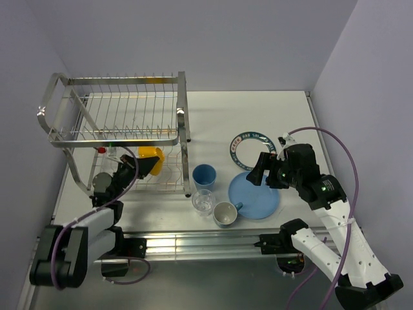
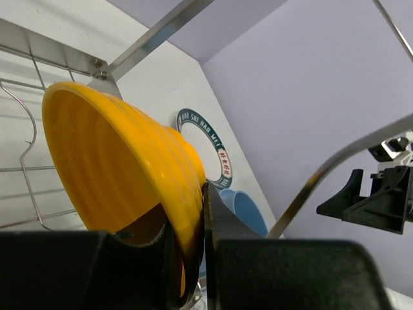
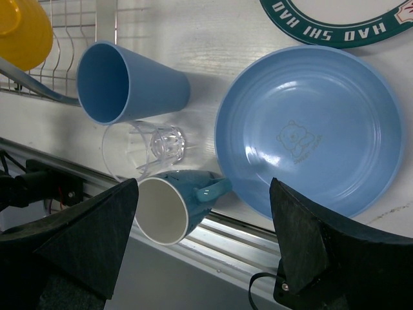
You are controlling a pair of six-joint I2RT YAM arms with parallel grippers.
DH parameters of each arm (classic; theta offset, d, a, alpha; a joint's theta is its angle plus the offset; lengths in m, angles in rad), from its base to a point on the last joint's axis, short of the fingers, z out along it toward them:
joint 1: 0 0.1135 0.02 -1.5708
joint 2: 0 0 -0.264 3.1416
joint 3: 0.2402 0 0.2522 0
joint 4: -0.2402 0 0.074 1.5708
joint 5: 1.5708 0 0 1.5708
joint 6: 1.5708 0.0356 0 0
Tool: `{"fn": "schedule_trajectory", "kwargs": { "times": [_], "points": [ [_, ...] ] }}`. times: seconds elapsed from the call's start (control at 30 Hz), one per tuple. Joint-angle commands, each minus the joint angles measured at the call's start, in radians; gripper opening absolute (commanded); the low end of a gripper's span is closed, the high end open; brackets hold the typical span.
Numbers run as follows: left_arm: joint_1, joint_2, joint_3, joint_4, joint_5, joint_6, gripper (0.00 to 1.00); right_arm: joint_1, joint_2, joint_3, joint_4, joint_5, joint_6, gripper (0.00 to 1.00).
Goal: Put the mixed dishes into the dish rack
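My left gripper (image 1: 133, 166) is shut on the rim of the small yellow-orange bowl (image 1: 150, 158), held tilted in the lower tier of the dish rack (image 1: 122, 139). In the left wrist view the bowl (image 2: 110, 161) fills the left half, its rim pinched in the gripper (image 2: 188, 240). My right gripper (image 1: 263, 173) hangs open above the large blue plate (image 1: 255, 194). On the table stand the blue tumbler (image 1: 204, 175), the clear glass (image 1: 203, 201) and the light blue mug (image 1: 225, 214). The white plate with the dark patterned rim (image 1: 250, 147) lies behind the blue plate.
The right wrist view looks down on the tumbler (image 3: 126, 81), the glass (image 3: 145, 148), the mug (image 3: 174, 203) and the blue plate (image 3: 310, 129), with the gripper (image 3: 203, 186) spread wide. A metal rail (image 1: 193, 242) runs along the table's near edge. Walls close both sides.
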Motion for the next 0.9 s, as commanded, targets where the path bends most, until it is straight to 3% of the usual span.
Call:
{"fn": "schedule_trajectory", "kwargs": {
  "times": [0.0,0.17,0.7,0.87],
  "points": [
    [0.031,0.123,0.072,0.315,0.116,-0.074,0.00,-0.005,-0.008,0.018,0.025,-0.006,-0.016,0.89],
    [0.036,0.346,0.153,0.559,0.194,-0.178,0.00,-0.005,-0.011,0.024,0.016,0.002,-0.017,0.89],
    [0.036,0.508,0.315,0.605,0.251,-0.213,0.00,-0.005,0.001,0.042,0.008,0.009,-0.014,0.90],
    [0.036,0.617,0.384,0.698,0.275,-0.290,0.00,-0.005,0.010,0.052,0.008,0.011,-0.013,0.90]
  ]
}}
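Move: The spot on the rack's lower tier that the held orange bowl is being taken to lies about 9 cm ahead of the left hand, 4 cm to its right and 10 cm below. The upper tier's front bar runs some 3 cm ahead, level sideways, about 12 cm above; the blue cup stands roughly 17 cm right, 2 cm back and 12 cm below. From the idle right hand, that spot is about 17 cm ahead, 34 cm left and 13 cm below. The orange bowl, still pinched by its rim, is carried on its side by the left hand about 7 cm forward with a little drift to the right, deeper into the rack beneath the upper tier's front bar. It dips a couple of centimetres early on, then regains most of that height, while the wrist tips down and swings clockwise, each by a bit over 10 degrees. ##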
